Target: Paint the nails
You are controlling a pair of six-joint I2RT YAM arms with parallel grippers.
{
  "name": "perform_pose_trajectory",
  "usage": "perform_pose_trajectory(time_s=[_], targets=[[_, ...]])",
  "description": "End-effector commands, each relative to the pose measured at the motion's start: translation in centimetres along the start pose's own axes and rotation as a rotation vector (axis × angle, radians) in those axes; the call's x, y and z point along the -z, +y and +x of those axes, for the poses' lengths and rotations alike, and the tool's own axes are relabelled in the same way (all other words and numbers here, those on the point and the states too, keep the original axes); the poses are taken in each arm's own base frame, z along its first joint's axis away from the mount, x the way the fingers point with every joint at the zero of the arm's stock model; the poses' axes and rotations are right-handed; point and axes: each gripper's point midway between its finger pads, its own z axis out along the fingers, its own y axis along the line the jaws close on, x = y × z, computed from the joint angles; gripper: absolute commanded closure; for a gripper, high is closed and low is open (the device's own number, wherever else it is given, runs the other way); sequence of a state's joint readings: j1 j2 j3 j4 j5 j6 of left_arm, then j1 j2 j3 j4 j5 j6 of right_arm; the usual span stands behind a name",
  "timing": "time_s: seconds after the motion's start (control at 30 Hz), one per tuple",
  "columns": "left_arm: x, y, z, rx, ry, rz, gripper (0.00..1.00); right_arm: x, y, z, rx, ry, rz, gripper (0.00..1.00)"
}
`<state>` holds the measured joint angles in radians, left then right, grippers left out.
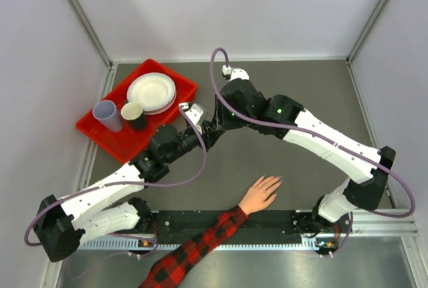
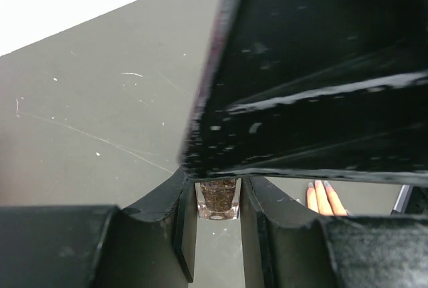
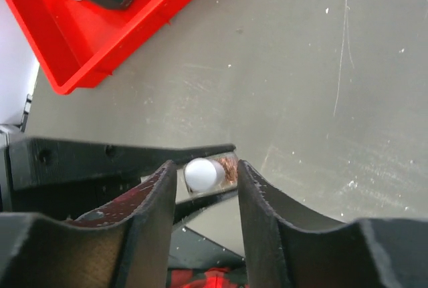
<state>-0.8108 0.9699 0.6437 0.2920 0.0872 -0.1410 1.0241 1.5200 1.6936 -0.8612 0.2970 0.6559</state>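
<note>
A small glass polish bottle (image 2: 218, 198) of brown glitter sits pinched between the fingers of my left gripper (image 2: 218, 228), which is shut on it above the mat. Its white cap (image 3: 200, 174) lies between the fingers of my right gripper (image 3: 207, 182), with a gap showing on each side. From above, both grippers (image 1: 208, 126) meet at mid-table. The peach hand (image 1: 261, 194) rests flat near the front edge with fingers spread, well apart from both grippers. Its pale nails (image 2: 313, 185) show in the left wrist view. A plaid sleeve (image 1: 194, 248) covers the arm.
A red tray (image 1: 114, 142) stands at the back left. It holds stacked white plates (image 1: 151, 91), a lilac cup (image 1: 107, 114) and a dark cup (image 1: 134, 115). The right arm's purple cable (image 1: 215, 81) loops above the grippers.
</note>
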Motion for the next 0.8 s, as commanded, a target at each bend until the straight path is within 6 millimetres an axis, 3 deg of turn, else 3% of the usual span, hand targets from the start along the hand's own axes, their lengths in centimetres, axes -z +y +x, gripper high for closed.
perform_pose_trajectory(time_s=[0.0, 0.17, 0.33, 0.43, 0.5, 0.53, 0.57, 0.6, 0.63, 0.7, 0.73, 0.77], targets=[[0.4, -0.5, -2.8, 0.006, -0.1, 0.008, 1.0, 1.0, 1.6, -2.6, 0.026, -0.085, -0.027, 0.64], [0.6, -0.5, -2.7, 0.007, -0.092, 0.008, 1.0, 0.7, 1.1, -2.6, 0.051, -0.084, 0.002, 0.73], [0.7, -0.8, -3.0, 0.028, -0.084, 0.017, 1.0, 0.9, 1.0, -2.2, 0.1, -0.061, -0.011, 1.0], [1.2, -2.0, -3.5, 0.065, -0.095, 0.076, 1.0, 1.6, 1.7, -1.3, 0.169, -0.028, -0.084, 1.0], [1.9, -4.8, -3.7, 0.055, -0.081, 0.232, 1.0, 2.8, 2.4, -1.6, 0.247, -0.051, -0.165, 1.0], [2.4, -5.9, -4.6, 0.047, -0.087, 0.293, 1.0, 3.0, 3.0, -0.3, 0.292, -0.013, -0.24, 1.0], [3.3, -8.0, -4.1, 0.042, -0.05, 0.42, 1.0, 3.5, 3.4, 0.1, 0.327, -0.009, -0.292, 1.0], [3.7, -8.9, -4.2, 0.042, -0.038, 0.47, 1.0, 3.7, 3.9, 0.7, 0.391, -0.014, -0.348, 1.0], [4.3, -9.8, -4.4, 0.04, -0.027, 0.527, 1.0, 5.6, 5.1, 1.2, 0.425, -0.009, -0.465, 1.0], [5.9, -11.9, -4.9, 0.038, -0.002, 0.671, 1.0, 6.7, 5.9, 2.9, 0.533, 0.002, -0.599, 1.0], [6.4, -12.6, -4.9, 0.043, 0.007, 0.722, 1.0, 9.5, 7.5, 3.2, 0.572, -0.022, -0.761, 1.0], [7.1, -13.4, -5.4, 0.053, 0.013, 0.772, 1.0, 10.6, 8.1, 3.6, 0.617, -0.047, -0.843, 1.0]])
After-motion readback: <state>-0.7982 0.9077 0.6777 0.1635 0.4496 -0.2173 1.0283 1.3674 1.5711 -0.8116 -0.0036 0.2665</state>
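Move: The white cap of the nail polish bottle already sits between my right hand's open fingers, practically at the hand point, with the bottle's glass body some 3 cm below it. My left hand grips that body, so the cap is about 3 cm above my left hand point. From my right hand, the human hand lies about 16 cm back, 15 cm to the right and 26 cm below, and the green cup 28 cm left, 8 cm ahead and 25 cm below. I pinch the white cap between my right fingers while my left hand keeps its grip on the bottle just under them. Once shut, I draw both hands back together about 6 cm, with the wrists turning opposite ways: the right some 25 degrees counter-clockwise, the left about 20 degrees clockwise, to twist the cap against the bottle. ##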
